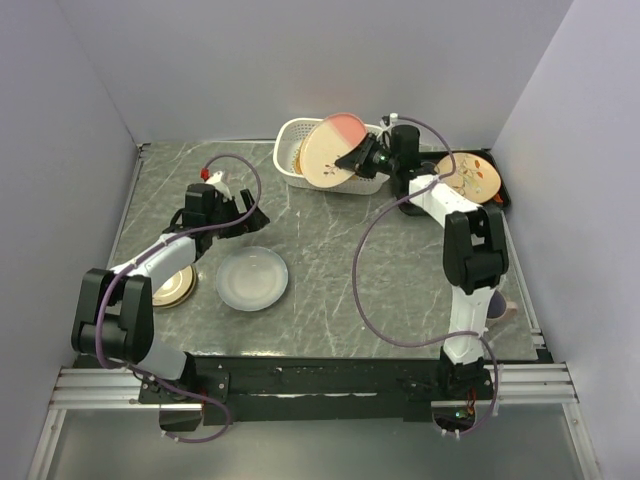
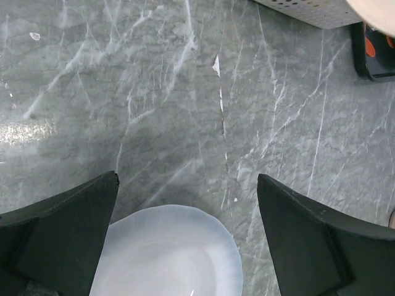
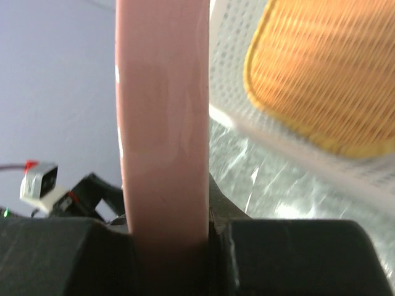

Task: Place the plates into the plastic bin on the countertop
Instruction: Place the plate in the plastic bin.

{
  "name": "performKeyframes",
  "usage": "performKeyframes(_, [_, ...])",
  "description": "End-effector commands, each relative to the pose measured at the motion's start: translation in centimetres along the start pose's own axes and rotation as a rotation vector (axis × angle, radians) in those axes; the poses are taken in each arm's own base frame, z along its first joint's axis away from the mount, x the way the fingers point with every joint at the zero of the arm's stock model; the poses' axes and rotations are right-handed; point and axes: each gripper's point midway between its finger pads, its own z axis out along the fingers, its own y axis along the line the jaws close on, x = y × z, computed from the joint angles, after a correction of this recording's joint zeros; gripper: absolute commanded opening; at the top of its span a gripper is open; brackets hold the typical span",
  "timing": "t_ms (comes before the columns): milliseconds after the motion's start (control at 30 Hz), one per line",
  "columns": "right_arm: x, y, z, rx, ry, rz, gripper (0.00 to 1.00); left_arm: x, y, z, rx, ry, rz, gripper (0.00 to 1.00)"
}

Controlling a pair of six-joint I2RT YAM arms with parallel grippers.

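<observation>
My right gripper (image 1: 357,157) (image 3: 168,242) is shut on the rim of a speckled pink plate (image 1: 331,150) (image 3: 163,123). It holds the plate on edge and tilted over the white plastic bin (image 1: 290,137) (image 3: 231,74) at the back of the countertop (image 1: 330,260). An orange woven plate lies inside the bin. My left gripper (image 1: 232,206) (image 2: 187,180) hangs open over the countertop, just beyond a pale white plate (image 1: 252,278) (image 2: 168,253) lying flat. A tan plate with a brown rim (image 1: 176,288) lies partly under the left arm.
A flat black tray (image 1: 498,170) (image 2: 370,58) at the back right holds a cream plate with red-orange marks (image 1: 470,178). Purple cables loop over both arms. Walls close in the left, back and right sides.
</observation>
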Motion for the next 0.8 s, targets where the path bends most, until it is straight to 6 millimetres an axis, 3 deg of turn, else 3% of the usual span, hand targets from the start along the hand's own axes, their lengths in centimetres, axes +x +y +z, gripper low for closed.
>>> performKeyframes(0, [-5.9, 6.0, -0.3, -0.171, -0.11, -0.099, 0.0, -1.2, -0.9, 0.1, 0.042, -0.032, 0.02, 0.99])
performKeyframes(300, [-8.5, 4.9, 1.9, -0.158, -0.127, -0.079, 0.0, -0.9, -0.8, 0.2, 0.041, -0.025, 0.021, 0.99])
performKeyframes(767, [-9.9, 3.4, 4.5, -0.149, -0.139, -0.043, 0.0, -0.7, -0.6, 0.5, 0.042, -0.008, 0.022, 0.99])
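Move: The right hand already grips the pink-and-cream plate; the plastic bin it is going to has its middle about 8 cm ahead, 4 cm to the left and 15 cm below. The orange woven plate lies inside the bin, about 8 cm ahead and 5 cm left of the hand; the black tray is some 30 cm right and 2 cm ahead. From the left hand the bin lies roughly 18 cm ahead and 20 cm right. The right hand carries the pinched plate about 8 cm forward over the bin, sinking slightly, fingers kept shut. ##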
